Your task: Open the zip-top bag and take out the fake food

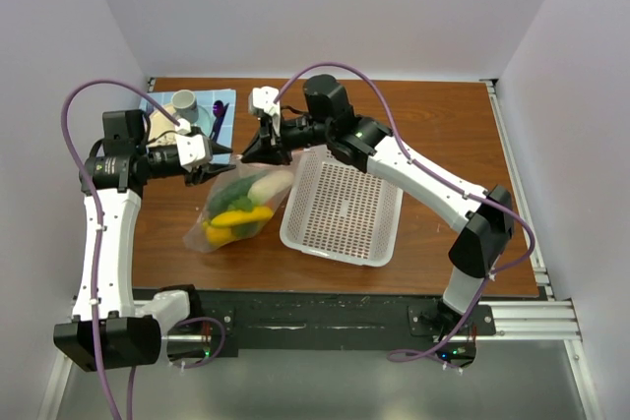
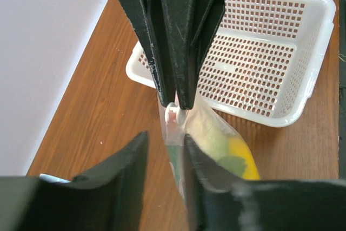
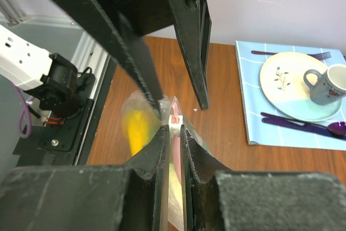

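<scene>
The zip-top bag (image 1: 212,233) is held up in the air left of the basket, its zipper end lifted. Through the plastic the fake food (image 1: 241,215) shows as yellow, green and cream pieces. My right gripper (image 3: 174,128) is shut on the bag's white zipper slider (image 3: 175,121), with the pinkish strip running between its fingers. My left gripper (image 2: 165,138) is open and straddles the bag's top edge (image 2: 174,150) just behind the slider. The plastic lies against one finger (image 2: 208,177), and a gap shows on the other side. In the top view the two grippers meet tip to tip above the bag.
A white mesh basket (image 1: 379,248) stands right of the bag. At the back left a blue placemat (image 3: 254,112) holds a plate (image 3: 281,79), a mug (image 3: 327,84) and purple cutlery (image 3: 303,124). Walls close in the table at the back and on both sides.
</scene>
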`<action>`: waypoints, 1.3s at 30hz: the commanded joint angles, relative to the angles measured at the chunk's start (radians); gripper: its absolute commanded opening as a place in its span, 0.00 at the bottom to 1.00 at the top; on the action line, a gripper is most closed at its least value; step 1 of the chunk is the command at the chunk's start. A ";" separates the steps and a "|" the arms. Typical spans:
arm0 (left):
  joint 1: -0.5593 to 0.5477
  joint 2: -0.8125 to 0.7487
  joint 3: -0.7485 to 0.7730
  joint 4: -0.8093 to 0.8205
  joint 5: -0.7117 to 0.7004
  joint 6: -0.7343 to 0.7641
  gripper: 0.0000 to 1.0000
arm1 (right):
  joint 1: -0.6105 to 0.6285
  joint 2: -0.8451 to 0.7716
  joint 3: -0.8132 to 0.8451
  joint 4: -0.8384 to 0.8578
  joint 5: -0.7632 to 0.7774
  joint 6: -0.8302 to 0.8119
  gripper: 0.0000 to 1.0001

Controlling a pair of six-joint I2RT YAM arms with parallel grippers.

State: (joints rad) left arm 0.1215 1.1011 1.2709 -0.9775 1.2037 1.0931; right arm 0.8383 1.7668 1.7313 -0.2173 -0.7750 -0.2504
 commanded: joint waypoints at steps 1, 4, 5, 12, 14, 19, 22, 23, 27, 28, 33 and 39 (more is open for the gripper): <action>-0.006 0.006 0.042 0.049 0.020 -0.027 0.30 | 0.024 -0.021 0.048 0.007 -0.033 0.008 0.00; -0.011 0.008 0.045 0.043 0.019 -0.027 0.15 | 0.031 -0.021 0.048 -0.004 -0.026 -0.001 0.00; -0.014 0.009 0.047 0.040 0.016 -0.027 0.05 | 0.035 -0.023 0.048 -0.004 -0.023 -0.001 0.00; -0.019 0.011 0.085 0.013 -0.015 -0.012 0.00 | 0.033 -0.036 0.068 -0.071 0.028 -0.059 0.00; -0.017 0.011 0.113 -0.001 -0.024 -0.015 0.00 | 0.035 -0.043 0.067 -0.129 0.063 -0.111 0.00; -0.019 0.005 0.209 -0.029 -0.085 -0.022 0.00 | 0.024 -0.056 0.016 -0.214 0.238 -0.207 0.00; -0.017 -0.003 0.232 -0.038 -0.101 -0.029 0.00 | 0.009 -0.069 -0.038 -0.211 0.341 -0.228 0.00; -0.016 -0.004 0.238 -0.046 -0.101 -0.027 0.00 | 0.004 -0.069 -0.051 -0.214 0.359 -0.233 0.00; -0.017 -0.012 0.258 -0.099 -0.115 0.005 0.00 | -0.045 -0.072 -0.076 -0.191 0.474 -0.250 0.00; -0.016 -0.015 0.258 -0.104 -0.119 0.010 0.00 | -0.071 -0.075 -0.079 -0.171 0.518 -0.250 0.00; -0.016 -0.046 0.226 -0.104 -0.177 0.024 0.00 | -0.139 -0.098 -0.122 -0.114 0.577 -0.245 0.00; -0.003 -0.052 0.191 -0.084 -0.225 0.033 0.00 | -0.185 -0.128 -0.235 -0.039 0.707 -0.259 0.00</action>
State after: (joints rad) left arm 0.1036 1.0760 1.4651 -1.0897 0.9977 1.1004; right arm 0.6910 1.6966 1.5650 -0.3061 -0.2562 -0.4808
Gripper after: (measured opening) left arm 0.016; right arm 0.111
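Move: The zip bag's near-slider corner lies just off the left hand's open fingertips, about 2 cm to its right and 1 cm lower. The right hand already grips the slider; the zip's other end is some 10 cm to its right, 3 cm ahead and 3 cm lower. The food hangs about 12 cm below the right hand and 4 cm back, level sideways, and the white basket's middle is roughly 19 cm right, 7 cm ahead and 25 cm below. The bag's corner is pinched by the left fingers, which shut on it and then lift it about 4 cm, easing slightly left. The zip's slider stays in the right hand's grip and, after barely shifting, is drawn along the zip away from the left hand: forward and right, sinking, some 18 cm in all, with that wrist turning about 30 degrees clockwise and its fingers tipping down. ##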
